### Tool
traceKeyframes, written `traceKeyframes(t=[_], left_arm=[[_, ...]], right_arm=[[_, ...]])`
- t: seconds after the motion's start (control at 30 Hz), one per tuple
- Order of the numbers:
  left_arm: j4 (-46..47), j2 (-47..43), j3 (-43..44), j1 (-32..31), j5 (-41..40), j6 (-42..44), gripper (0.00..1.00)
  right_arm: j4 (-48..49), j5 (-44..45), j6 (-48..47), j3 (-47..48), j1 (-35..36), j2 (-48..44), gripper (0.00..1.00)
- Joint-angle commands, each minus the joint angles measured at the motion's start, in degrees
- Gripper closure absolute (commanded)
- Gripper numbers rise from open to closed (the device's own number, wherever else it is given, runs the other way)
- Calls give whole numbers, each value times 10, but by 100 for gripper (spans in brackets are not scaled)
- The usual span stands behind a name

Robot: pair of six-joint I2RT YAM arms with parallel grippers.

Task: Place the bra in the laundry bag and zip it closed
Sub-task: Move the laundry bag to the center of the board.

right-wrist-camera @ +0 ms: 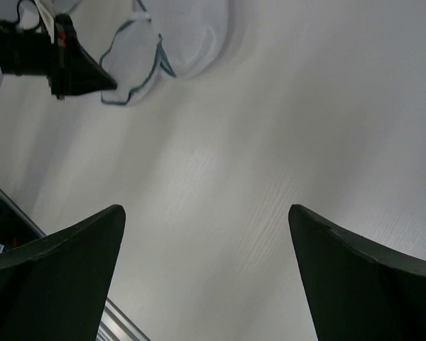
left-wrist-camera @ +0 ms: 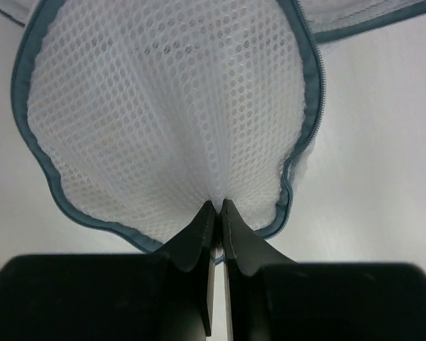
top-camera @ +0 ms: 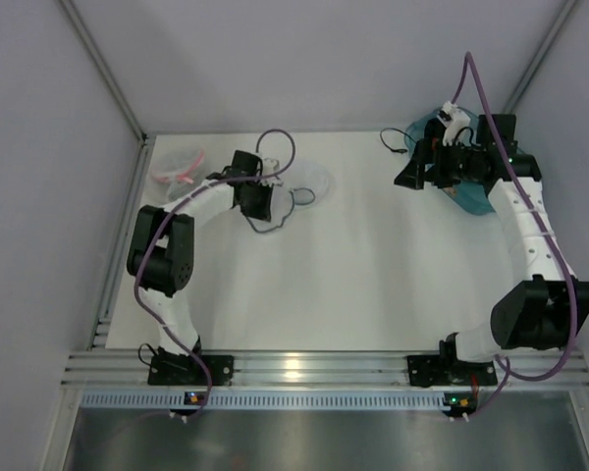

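The laundry bag [top-camera: 309, 182] lies at the back left of the white table; it is white mesh with a grey-blue zip rim. My left gripper [left-wrist-camera: 219, 204] is shut on a fold of the laundry bag [left-wrist-camera: 170, 106] mesh just inside the wavy rim. The right wrist view shows the laundry bag [right-wrist-camera: 184, 35] with the left gripper [right-wrist-camera: 106, 82] at its edge. My right gripper [right-wrist-camera: 206, 209] is open over bare table, holding nothing, and hangs beside the teal bin [top-camera: 422, 128]. A thin black loop [top-camera: 391, 140] next to that bin is a cable.
A second round mesh bag with a pink rim [top-camera: 177, 165] lies at the back left corner. The teal bin sits at the back right under the right arm [top-camera: 530, 226]. A metal rail [top-camera: 294, 368] runs along the table's near edge.
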Motion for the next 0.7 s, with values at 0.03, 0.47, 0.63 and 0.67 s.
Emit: traceKeyframes(t=[0.03, 0.47, 0.63, 0.67], left_arm=[[-41, -110, -83, -96, 16, -221, 86], [-77, -308, -101, -146, 86, 181, 39], [-98, -413, -212, -151, 167, 521, 34], [-98, -416, -218, -159, 169, 563, 34]], right_arm=[[0, -26, 2, -8, -6, -42, 1], [-31, -36, -32, -26, -6, -49, 1], [-36, -44, -36, -39, -5, -46, 1], [-38, -45, -36, -45, -5, -42, 1]])
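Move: My left hand, low over the board, still has the near rim of the grey-edged laundry bag between its nearly shut fingers; the bag's middle lies about 7 cm ahead and 5 cm to the right. The board's centre, where it is to go, is some 15 cm to my left hand's right and 6 cm back. The pink-edged bag stands about 19 cm left, 12 cm ahead. From my right hand that centre lies roughly 16 cm left, level, 22 cm below. With my left hand I drag the grey-edged bag by its rim back and to the right across the board, fast, about 10 cm each way. Then I open my fingers, let go and rise some 10 cm or more, swinging the wrist clockwise and drawing farther back, a little left, fingers tilting up off vertical. My open right hand eases back about 3 cm. ##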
